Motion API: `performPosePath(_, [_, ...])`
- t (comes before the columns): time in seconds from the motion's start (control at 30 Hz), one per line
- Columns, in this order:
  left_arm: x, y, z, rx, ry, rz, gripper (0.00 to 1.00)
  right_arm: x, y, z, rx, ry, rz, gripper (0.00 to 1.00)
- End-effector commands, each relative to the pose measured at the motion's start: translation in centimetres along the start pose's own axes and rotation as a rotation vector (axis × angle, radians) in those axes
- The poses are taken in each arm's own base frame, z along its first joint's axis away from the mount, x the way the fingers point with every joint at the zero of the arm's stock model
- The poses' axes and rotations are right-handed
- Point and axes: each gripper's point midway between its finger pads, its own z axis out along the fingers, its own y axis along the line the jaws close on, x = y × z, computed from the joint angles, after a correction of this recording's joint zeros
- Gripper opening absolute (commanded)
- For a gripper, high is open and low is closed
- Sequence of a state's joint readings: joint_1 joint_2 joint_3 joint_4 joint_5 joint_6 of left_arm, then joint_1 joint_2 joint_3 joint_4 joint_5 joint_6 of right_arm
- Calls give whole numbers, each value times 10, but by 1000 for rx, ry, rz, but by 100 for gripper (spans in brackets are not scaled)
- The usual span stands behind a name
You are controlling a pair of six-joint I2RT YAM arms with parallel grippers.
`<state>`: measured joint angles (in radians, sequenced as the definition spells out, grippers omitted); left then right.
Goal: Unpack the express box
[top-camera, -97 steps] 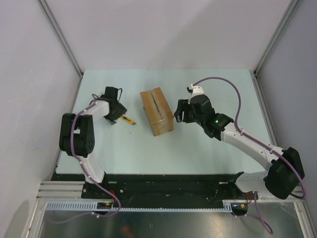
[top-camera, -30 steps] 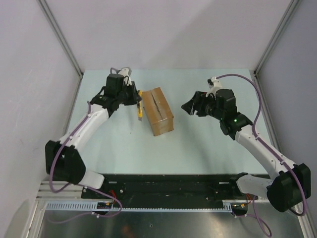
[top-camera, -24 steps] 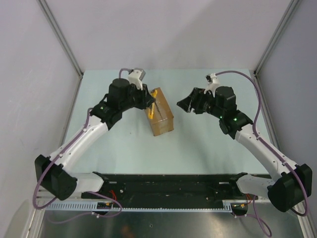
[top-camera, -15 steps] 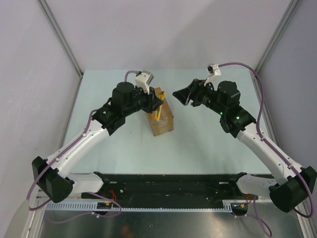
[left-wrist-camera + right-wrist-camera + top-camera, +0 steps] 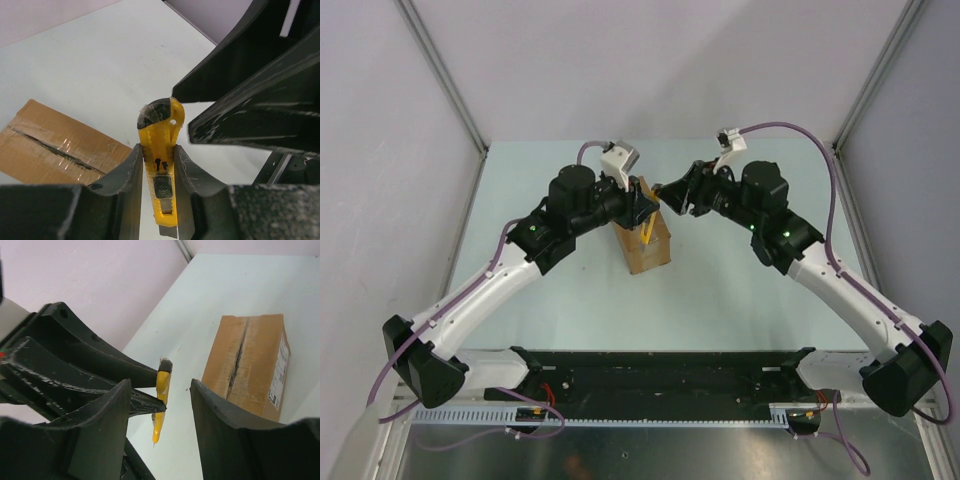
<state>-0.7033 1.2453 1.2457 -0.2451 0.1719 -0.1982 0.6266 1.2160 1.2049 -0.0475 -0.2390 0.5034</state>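
The express box (image 5: 646,248) is a brown carton on the table, flaps lying flat, with a dark seam along its taped top (image 5: 239,360). My left gripper (image 5: 642,206) hovers over the box's far end, shut on a yellow-and-black utility knife (image 5: 163,165). The knife's black end points away from the wrist and a short blade shows at the near end. My right gripper (image 5: 672,194) faces the left one from the right, open. In the right wrist view the knife (image 5: 162,390) shows in the gap between the right gripper's fingers (image 5: 107,410), touching neither. The box (image 5: 55,145) lies below and to the left.
Pale green tabletop (image 5: 740,290) surrounds the box. White enclosure walls and metal corner posts (image 5: 450,85) stand at the back and sides. The two arms' wrists are close together above the box's far end.
The left arm has carried the knife from beside the box's left side up over its far end. The right gripper has moved left toward it and its jaws have narrowed somewhat.
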Motion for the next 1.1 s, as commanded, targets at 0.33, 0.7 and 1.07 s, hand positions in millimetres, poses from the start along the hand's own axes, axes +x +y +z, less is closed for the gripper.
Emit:
performPosePath(0.33, [-29,-24,-10,110,-78,89,26,-5,11,26,10,-52,-80,34])
performPosePath(0.7, [-42,-23,-19,83,-128,68,86,-27,12,19,6,-122,-77,0])
performPosePath(1.07, [-68,-53,-39,292,-175,-148,100,-98,41,-44,-254,-243,-116,0])
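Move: Yellow utility knife: upright in the left gripper, its middle about 1 cm below that hand point, level with it sideways and front to back. From the right hand point, the middle of the knife lies roughly 3 cm left and 5 cm below, neither ahead nor back. The box sits beneath, about 11 cm ahead, 4 cm left and 25 cm below the left hand, or 10 cm ahead, 7 cm left and 29 cm below the right. Hold the left gripper nearly still while the right eases left and down, some 2 cm each, and pinches the knife's dark upper end. Then open the left fingers wide and draw that hand up about 4 cm and slightly back, while the right, still pinching, carries the knife away, about 5 cm right and 5 cm up, and a little forward. ##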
